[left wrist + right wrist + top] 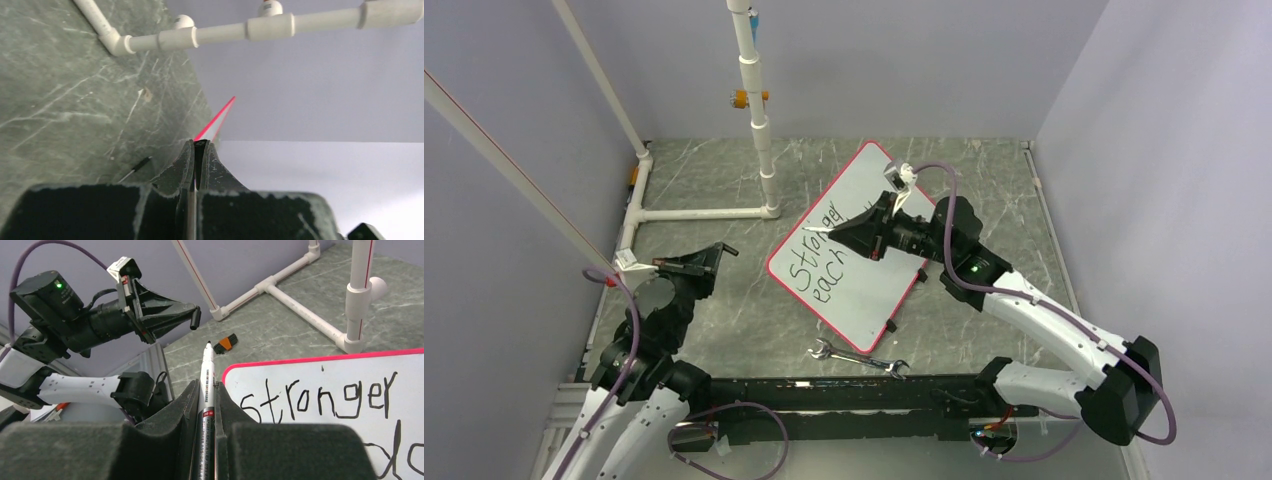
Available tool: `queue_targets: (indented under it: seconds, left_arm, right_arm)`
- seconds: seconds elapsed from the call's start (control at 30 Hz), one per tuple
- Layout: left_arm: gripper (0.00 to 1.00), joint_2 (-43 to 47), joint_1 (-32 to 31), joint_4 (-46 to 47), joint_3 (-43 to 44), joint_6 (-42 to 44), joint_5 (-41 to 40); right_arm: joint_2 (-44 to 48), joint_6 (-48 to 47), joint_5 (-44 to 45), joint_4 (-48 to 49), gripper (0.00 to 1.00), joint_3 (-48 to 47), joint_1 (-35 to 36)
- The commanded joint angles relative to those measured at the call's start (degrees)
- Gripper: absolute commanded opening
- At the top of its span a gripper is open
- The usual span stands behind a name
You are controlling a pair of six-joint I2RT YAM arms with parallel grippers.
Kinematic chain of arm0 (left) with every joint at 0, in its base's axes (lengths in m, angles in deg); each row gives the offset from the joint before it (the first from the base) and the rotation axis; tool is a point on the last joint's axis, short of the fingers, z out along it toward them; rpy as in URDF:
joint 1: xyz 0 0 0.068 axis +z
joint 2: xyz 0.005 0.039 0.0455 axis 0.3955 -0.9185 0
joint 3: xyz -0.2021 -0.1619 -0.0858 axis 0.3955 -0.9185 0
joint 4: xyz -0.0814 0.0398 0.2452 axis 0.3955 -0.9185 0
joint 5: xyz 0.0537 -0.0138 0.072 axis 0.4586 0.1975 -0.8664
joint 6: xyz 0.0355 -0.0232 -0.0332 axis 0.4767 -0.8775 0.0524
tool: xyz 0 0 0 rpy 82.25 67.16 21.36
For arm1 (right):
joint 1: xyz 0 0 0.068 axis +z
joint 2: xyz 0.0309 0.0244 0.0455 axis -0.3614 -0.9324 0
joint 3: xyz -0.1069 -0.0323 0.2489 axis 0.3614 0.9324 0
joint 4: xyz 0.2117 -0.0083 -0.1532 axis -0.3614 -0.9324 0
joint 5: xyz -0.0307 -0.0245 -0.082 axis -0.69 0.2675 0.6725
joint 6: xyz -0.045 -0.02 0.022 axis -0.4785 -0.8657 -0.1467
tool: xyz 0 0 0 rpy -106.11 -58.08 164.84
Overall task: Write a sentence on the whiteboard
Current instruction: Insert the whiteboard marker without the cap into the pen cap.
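The whiteboard [864, 290] lies tilted on the table, its red-pink rim also showing in the left wrist view [216, 119]. The sentence [819, 255] reads "Stronger each" in black, and my right arm covers whatever follows. In the right wrist view "stronger" [320, 399] is plain to read. My right gripper [864, 232] hovers over the board's upper part, shut on a white marker [206, 367] whose tip points past the board's left corner. My left gripper [721, 252] is left of the board, shut on a small black marker cap [195, 318].
A metal wrench [859, 357] lies near the board's front corner. A white PVC pipe frame [709, 212] with an upright post [754, 90] stands at the back left. A small orange-and-black brush [226, 343] lies on the table. Walls close in on three sides.
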Motion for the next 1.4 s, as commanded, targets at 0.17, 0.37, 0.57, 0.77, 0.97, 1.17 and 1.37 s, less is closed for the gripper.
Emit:
queue_targets:
  seconds: [0.17,0.37,0.57,0.77,0.97,1.17,1.37]
  left_arm:
    - [0.00,-3.7,0.0,12.0,2.2,-6.0,2.8]
    - [0.00,-5.6,-0.1,15.0,1.8,-9.3,3.9]
    - [0.00,-7.0,-0.1,17.2,1.3,-13.1,4.9]
    - [0.00,-7.5,-0.1,18.2,1.0,-14.3,4.7]
    - [0.00,-8.0,-0.1,18.7,0.9,-16.0,4.7]
    - [0.00,-7.7,-0.1,18.2,1.2,-17.0,4.9]
    - [0.00,-8.2,-0.1,17.8,1.0,-19.1,5.9]
  right_arm:
    - [-4.7,1.0,2.2,7.7,0.00,-4.9,3.0]
    - [-8.3,1.4,2.9,10.1,0.00,-6.5,4.5]
    - [-11.8,0.5,4.6,10.3,0.00,-9.1,6.6]
    - [-14.1,0.2,6.5,10.3,0.00,-10.5,8.0]
    - [-16.2,-0.2,7.3,10.4,0.00,-11.8,8.9]
    - [-17.9,-3.0,8.2,7.7,0.00,-13.9,10.0]
    - [-19.5,-5.2,8.8,5.7,0.00,-16.2,11.5]
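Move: The black pen cap in the left fingers lies about 18 cm to the left of the right hand, 1 cm ahead and 5 cm lower. From that right hand, the whiteboard's middle is some 16 cm ahead, 5 cm right and 28 cm below, the orange block roughly 8 cm ahead, 32 cm left and 32 cm below. From the left hand, the marker tip is some 15 cm right, 1 cm ahead and 5 cm up. Right hand carries the gripped marker 9 cm left to the cap; left lifts it 5 cm, rolling 20 degrees. ##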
